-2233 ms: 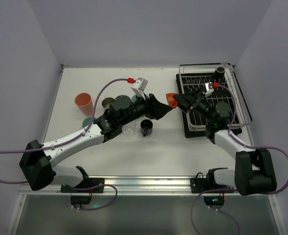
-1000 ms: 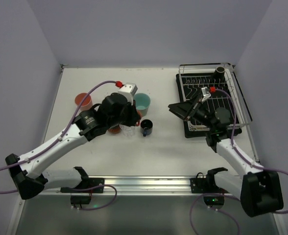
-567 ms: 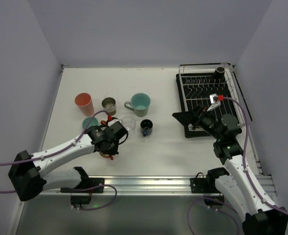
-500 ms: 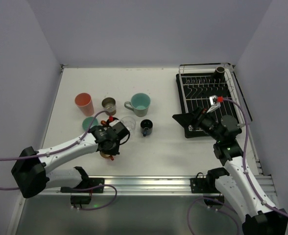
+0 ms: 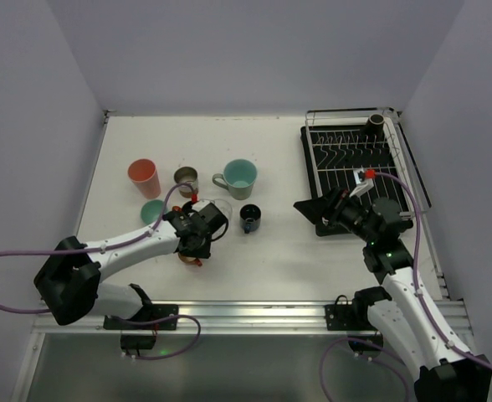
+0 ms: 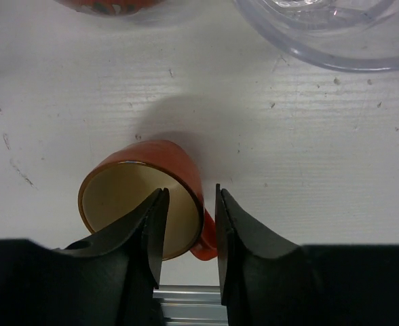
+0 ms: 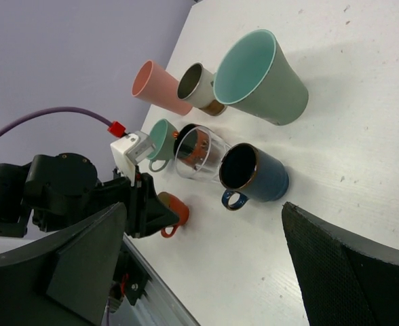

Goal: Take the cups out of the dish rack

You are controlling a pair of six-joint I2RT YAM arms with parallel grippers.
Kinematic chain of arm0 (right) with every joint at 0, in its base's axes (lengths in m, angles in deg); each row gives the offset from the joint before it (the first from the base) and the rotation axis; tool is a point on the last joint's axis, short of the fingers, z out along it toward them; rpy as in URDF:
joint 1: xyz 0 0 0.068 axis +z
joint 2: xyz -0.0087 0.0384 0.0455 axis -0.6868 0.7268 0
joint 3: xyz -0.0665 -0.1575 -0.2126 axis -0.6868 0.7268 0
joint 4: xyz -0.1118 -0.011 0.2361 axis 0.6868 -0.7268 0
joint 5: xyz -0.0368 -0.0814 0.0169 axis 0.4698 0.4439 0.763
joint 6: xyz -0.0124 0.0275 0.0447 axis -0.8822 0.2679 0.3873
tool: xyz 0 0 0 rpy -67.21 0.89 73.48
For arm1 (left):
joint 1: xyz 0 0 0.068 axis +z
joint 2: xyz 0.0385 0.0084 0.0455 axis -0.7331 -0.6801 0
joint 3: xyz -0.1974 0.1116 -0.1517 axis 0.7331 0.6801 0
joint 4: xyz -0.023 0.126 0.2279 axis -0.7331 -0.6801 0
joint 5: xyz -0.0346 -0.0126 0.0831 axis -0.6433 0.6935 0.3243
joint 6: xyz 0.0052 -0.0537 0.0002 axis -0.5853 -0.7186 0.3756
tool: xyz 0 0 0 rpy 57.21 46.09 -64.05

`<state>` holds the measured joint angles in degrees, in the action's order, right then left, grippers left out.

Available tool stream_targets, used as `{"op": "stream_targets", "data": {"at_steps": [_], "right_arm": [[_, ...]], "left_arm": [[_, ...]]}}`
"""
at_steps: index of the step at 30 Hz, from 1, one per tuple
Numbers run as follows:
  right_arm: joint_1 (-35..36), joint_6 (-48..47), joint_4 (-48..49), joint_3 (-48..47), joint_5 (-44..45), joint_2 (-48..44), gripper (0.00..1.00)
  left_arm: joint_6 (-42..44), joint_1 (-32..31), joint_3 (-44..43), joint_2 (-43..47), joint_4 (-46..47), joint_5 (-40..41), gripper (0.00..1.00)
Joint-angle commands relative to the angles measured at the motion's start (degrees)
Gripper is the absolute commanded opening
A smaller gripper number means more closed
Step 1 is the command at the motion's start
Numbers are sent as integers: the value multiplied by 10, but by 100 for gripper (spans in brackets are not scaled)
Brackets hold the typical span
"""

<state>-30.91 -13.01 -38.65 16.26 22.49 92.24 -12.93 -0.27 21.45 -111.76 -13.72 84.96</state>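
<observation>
A small orange cup [image 6: 131, 204] with a cream inside stands upright on the table near the front edge. My left gripper [image 6: 190, 191] straddles its rim, one finger inside and one outside, both clear of the wall, so it is open. From above the orange cup [image 5: 185, 260] peeks out under the left gripper [image 5: 192, 249]. My right gripper [image 5: 310, 209] hangs wide open and empty beside the left edge of the dish rack [image 5: 407, 172]. A dark cup [image 5: 376, 122] stands in the rack's far corner.
On the table stand a salmon tumbler [image 5: 143, 177], a metallic-brown cup [image 5: 186, 179], a teal mug [image 5: 239, 175], a small teal cup [image 5: 152, 209], a clear glass [image 5: 219, 208] and a blue mug [image 5: 250, 218]. The front rail [image 6: 186, 309] runs just behind the left fingers.
The left arm brought the orange cup from the right gripper down to the table's front, and its jaws have eased apart off the cup. The right arm drew back from the rack.
</observation>
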Motion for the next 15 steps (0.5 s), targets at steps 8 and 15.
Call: {"op": "stream_targets", "data": {"at_steps": [8, 15], "right_arm": [[2, -31, -40, -37, 48, 6, 99], [1, -58, -88, -110, 114, 41, 97]], "left_arm": [[24, 3, -46, 13, -14, 43, 60], [113, 3, -235, 88, -33, 68, 85]]}}
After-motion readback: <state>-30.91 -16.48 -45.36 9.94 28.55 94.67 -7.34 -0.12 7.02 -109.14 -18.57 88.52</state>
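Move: The orange cup stands on the table right at the left fingers, its middle about 3 cm to their left and 2 cm down, its handle-side rim between them. The clear glass is some 11 cm ahead and 4 cm right, the dark-inside cup 10 cm ahead and 2 cm left, the blue mug 10 cm ahead and 12 cm right. From the empty right gripper, the black cup lies roughly 29 cm ahead, 26 cm right and 15 cm down; the rack's middle is 18 cm ahead, 20 cm right and 18 cm down. Spread the left fingers wide off the orange cup's rim, hardly shifting at first, then lift the gripper clear by about 8 cm, going forward some 4 cm and a little right towards the clear glass, and tilt the fingertips forward about 10 degrees. Keep the right gripper open: dip it 1 cm, then raise it 2 cm while easing it forward and right towards the rack, swinging slightly clockwise. ##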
